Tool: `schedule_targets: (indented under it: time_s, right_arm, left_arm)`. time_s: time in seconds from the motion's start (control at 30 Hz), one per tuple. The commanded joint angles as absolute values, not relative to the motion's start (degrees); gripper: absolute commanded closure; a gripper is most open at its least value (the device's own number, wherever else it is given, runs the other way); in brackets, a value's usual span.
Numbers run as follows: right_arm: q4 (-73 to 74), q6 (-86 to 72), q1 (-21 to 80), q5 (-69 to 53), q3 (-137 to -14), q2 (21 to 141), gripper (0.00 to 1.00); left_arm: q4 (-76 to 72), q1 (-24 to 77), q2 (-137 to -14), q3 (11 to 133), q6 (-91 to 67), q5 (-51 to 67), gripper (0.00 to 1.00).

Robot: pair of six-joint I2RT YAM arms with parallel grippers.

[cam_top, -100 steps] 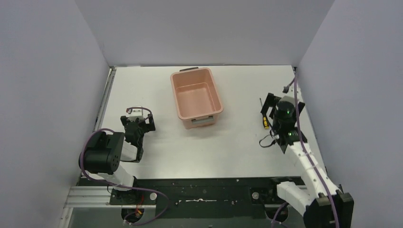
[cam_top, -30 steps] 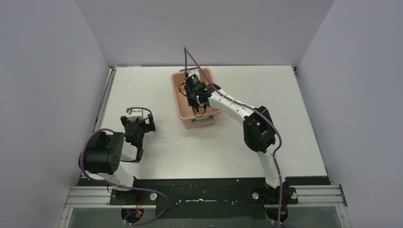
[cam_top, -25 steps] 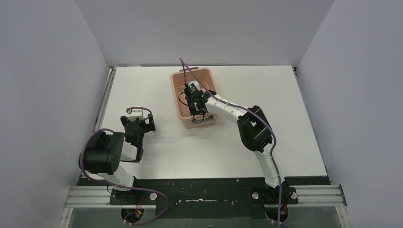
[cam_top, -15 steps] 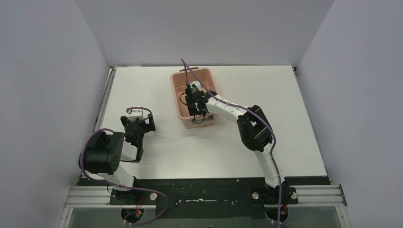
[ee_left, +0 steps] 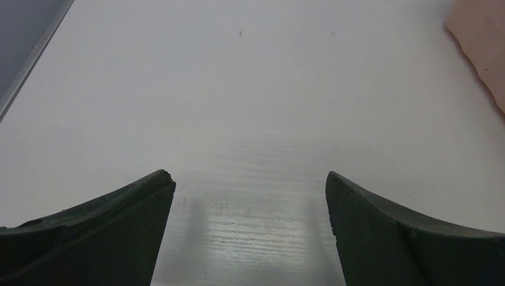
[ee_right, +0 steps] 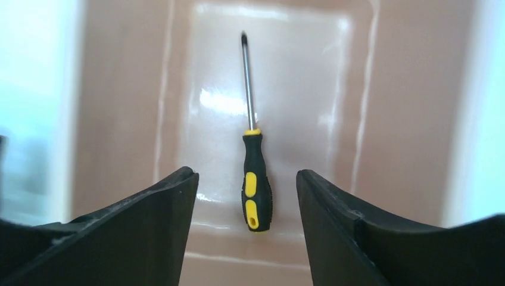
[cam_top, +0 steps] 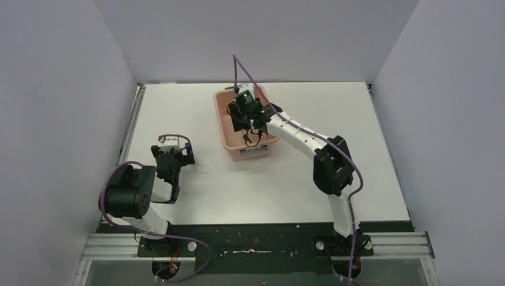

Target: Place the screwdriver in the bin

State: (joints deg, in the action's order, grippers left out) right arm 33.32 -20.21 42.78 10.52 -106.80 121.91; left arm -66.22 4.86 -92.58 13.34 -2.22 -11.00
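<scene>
The screwdriver [ee_right: 255, 185], yellow-and-black handle and thin shaft, lies flat on the floor of the salmon-pink bin [ee_right: 119, 89], with its tip pointing away from the camera. My right gripper [ee_right: 245, 173] hovers above it, open, its fingers either side of the handle without touching it. In the top view the right gripper [cam_top: 243, 116] hangs over the bin [cam_top: 222, 122] and hides part of the screwdriver. My left gripper [cam_top: 174, 157] rests open low over the table, left of the bin, with nothing between its fingers [ee_left: 149, 202].
A corner of the bin [ee_left: 483, 42] shows at the far right of the left wrist view. Grey walls close in the white table [cam_top: 333, 113] on three sides. The right arm's purple cable [cam_top: 241, 68] loops up above the bin.
The right gripper carried the screwdriver from the table's right side into the bin. Over the last second its jaws opened and the screwdriver dropped to the bin floor. The left arm stayed still.
</scene>
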Motion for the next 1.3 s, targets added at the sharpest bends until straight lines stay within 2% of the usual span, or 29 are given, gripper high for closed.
schedule_targets:
  time_s: [0.0, 0.07, 0.1, 0.3, 0.53, 0.8, 1.03, 1.27]
  right_arm:
    - [31.02, -16.35, 42.74, 12.8, -109.98, 108.61, 0.31]
    - [29.68, -14.23, 42.45, 12.56, -108.01, 104.94, 0.03]
    - [28.63, -13.18, 42.19, 12.58, -106.65, 103.08, 0.0]
    - [21.05, -8.63, 36.84, 13.56, -93.14, 91.41, 0.0]
    - [-1.79, -5.29, 28.57, 17.21, -62.47, 74.06, 0.0]
    - [-18.78, -7.12, 19.4, 17.88, -33.64, 63.03, 0.0]
    - [-30.64, -9.34, 17.24, 20.66, -18.18, 57.92, 0.0]
    - [-31.85, -9.04, 16.92, 21.87, -15.83, 57.92, 0.0]
  left_arm:
    - [-69.44, 4.7, -92.25, 14.41, -1.41, -10.45, 0.03]
    - [-69.49, 4.72, -92.21, 14.41, -1.4, -10.46, 0.03]
    - [-69.47, 4.67, -92.25, 14.41, -1.37, -10.46, 0.03]
    - [-69.5, 4.66, -92.2, 14.41, -1.38, -10.48, 0.03]
    - [-69.48, 4.73, -92.2, 14.41, -1.4, -10.46, 0.03]
    - [-69.44, 4.69, -92.2, 14.42, -1.4, -10.46, 0.03]
    - [-69.45, 4.75, -92.22, 14.41, -1.37, -10.46, 0.03]
    - [-69.38, 4.68, -92.2, 14.51, -1.4, -10.46, 0.03]
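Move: The screwdriver already lies released on the bin floor, its middle about 5 cm ahead of the right hand, 1 cm left and some 10 cm below. The bin's middle is roughly 8 cm ahead of that hand, neither left nor right, and 6 cm below. From the idle left hand, the screwdriver lies about 9 cm ahead, 24 cm right and 4 cm below. The empty right hand rises some 20 cm from the bin, opening, then swings 30 cm right and down. ##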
